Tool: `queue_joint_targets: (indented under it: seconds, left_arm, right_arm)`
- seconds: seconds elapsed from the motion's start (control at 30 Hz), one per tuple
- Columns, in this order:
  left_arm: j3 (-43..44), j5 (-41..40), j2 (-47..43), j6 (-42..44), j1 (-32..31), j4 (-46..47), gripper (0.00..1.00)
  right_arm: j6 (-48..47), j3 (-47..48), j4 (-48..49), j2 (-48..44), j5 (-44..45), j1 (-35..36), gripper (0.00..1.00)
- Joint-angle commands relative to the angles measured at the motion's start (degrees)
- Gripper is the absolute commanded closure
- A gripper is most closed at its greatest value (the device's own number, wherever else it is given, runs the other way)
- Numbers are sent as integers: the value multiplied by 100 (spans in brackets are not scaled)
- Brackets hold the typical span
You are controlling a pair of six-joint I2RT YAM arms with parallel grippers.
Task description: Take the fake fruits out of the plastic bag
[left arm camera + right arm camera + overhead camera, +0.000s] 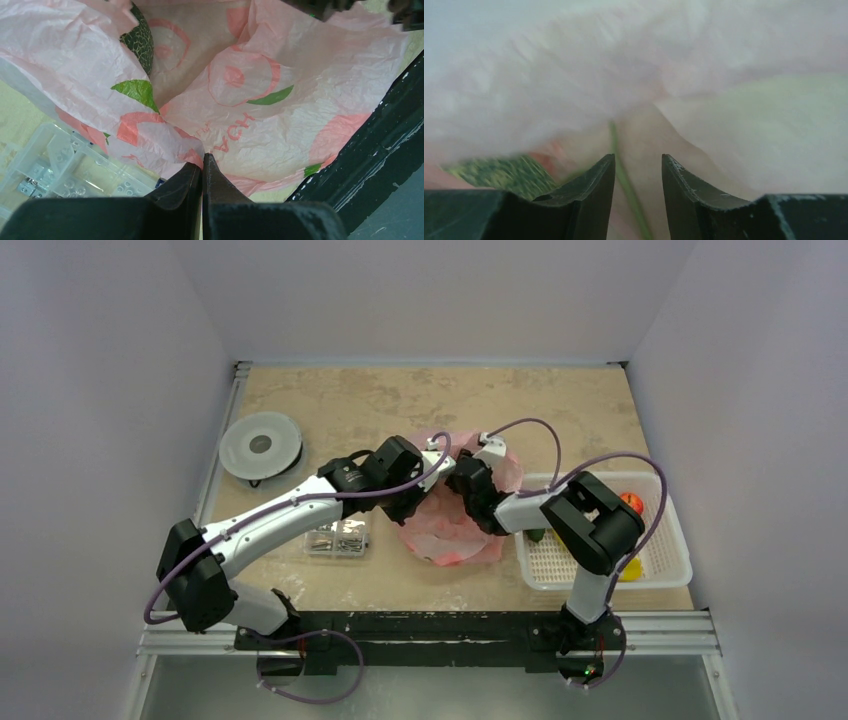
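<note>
The pink plastic bag (450,530) lies crumpled at the table's middle, between both arms. My left gripper (412,502) is at its left side, and in the left wrist view that gripper (202,159) is shut on a fold of the bag (260,100). A dark green fake fruit (141,42) with a crackled skin shows inside the bag's mouth. My right gripper (462,480) reaches into the bag from the right. In the right wrist view it (638,159) stands open with blurred pink film in front, and a green textured patch (499,172) sits to its left.
A white perforated basket (560,565) at the right holds a red-orange fruit (631,502), a yellow one (630,570) and a green one (537,535). A clear box of small metal parts (338,539) lies left of the bag. A round grey disc (261,444) sits at the back left.
</note>
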Motion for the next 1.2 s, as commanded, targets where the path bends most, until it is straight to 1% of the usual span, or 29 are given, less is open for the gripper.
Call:
queue_joint_targets:
  seconds: [0.0, 0.07, 0.13, 0.2, 0.27, 0.43, 0.67, 0.7, 0.77, 0.9, 0.93, 1.07, 1.17]
  left_arm:
    - [32, -53, -96, 145, -34, 110, 100]
    - [51, -60, -56, 141, -34, 79, 100]
    - [57, -70, -24, 145, -34, 71, 100]
    - [87, -78, 6, 141, -34, 35, 100]
    - [92, -90, 23, 141, -36, 39, 100]
    - [60, -182, 10, 141, -34, 24, 100]
    - [69, -204, 54, 311, -34, 17, 100]
    - [68, -206, 60, 316, -34, 19, 100]
    - [88, -213, 93, 328, -38, -7, 100]
    - [92, -259, 103, 350, -34, -10, 100]
    - [79, -258, 91, 343, -34, 7, 100]
    - [78, -257, 121, 321, -34, 28, 100]
    - [72, -492, 140, 354, -34, 14, 100]
  right_arm:
    - [-752, -533, -390, -806, -73, 25, 60]
    - [-1167, -338, -1159, -1025, -154, 35, 60]
    - [-1510, -46, -1773, -1020, -377, 42, 60]
    - [-1773, 195, -2072, -928, -658, 50, 60]
    - [-1981, 306, -2053, -835, -940, 84, 60]
    - [-2339, 664, -1927, -440, -1191, 83, 60]
    - [-2424, 1076, -1986, 376, -1450, 82, 62]
    - [-2380, 1069, -1973, 437, -1545, 87, 64]
    - [-2248, 1040, -1970, 525, -1653, 85, 72]
    - [-2140, 957, -2063, 565, -1704, 91, 78]
    - [-2144, 902, -2027, 529, -1703, 83, 80]
    - [-2258, 702, -1832, 150, -1562, 86, 96]
    - [-2247, 621, -1864, -295, -1589, 88, 100]
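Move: The green fruit left inside the pink bag lies about 5 cm back, 5 cm to the left and some 2 cm below the half-open right hand. The white basket's middle is roughly 31 cm to the right of that hand and 15 cm back. From the left hand, which holds the bag's rim pinched, the fruit lies about 8 cm ahead, 7 cm to the right and 11 cm below; the clear parts box is some 13 cm to that hand's left, 2 cm back and 13 cm below. Inside the bag the right hand first draws back about 3 cm and slightly to the right, then sweeps some 6 cm left towards the green fruit while sinking 3 cm or so, swinging its fingers about 25 degrees counter-clockwise and dipping its left side. Once low it all but stops, and its fingers close from less than half open to nearly shut, while the left hand keeps its pinch on the bag's rim and holds almost still. ##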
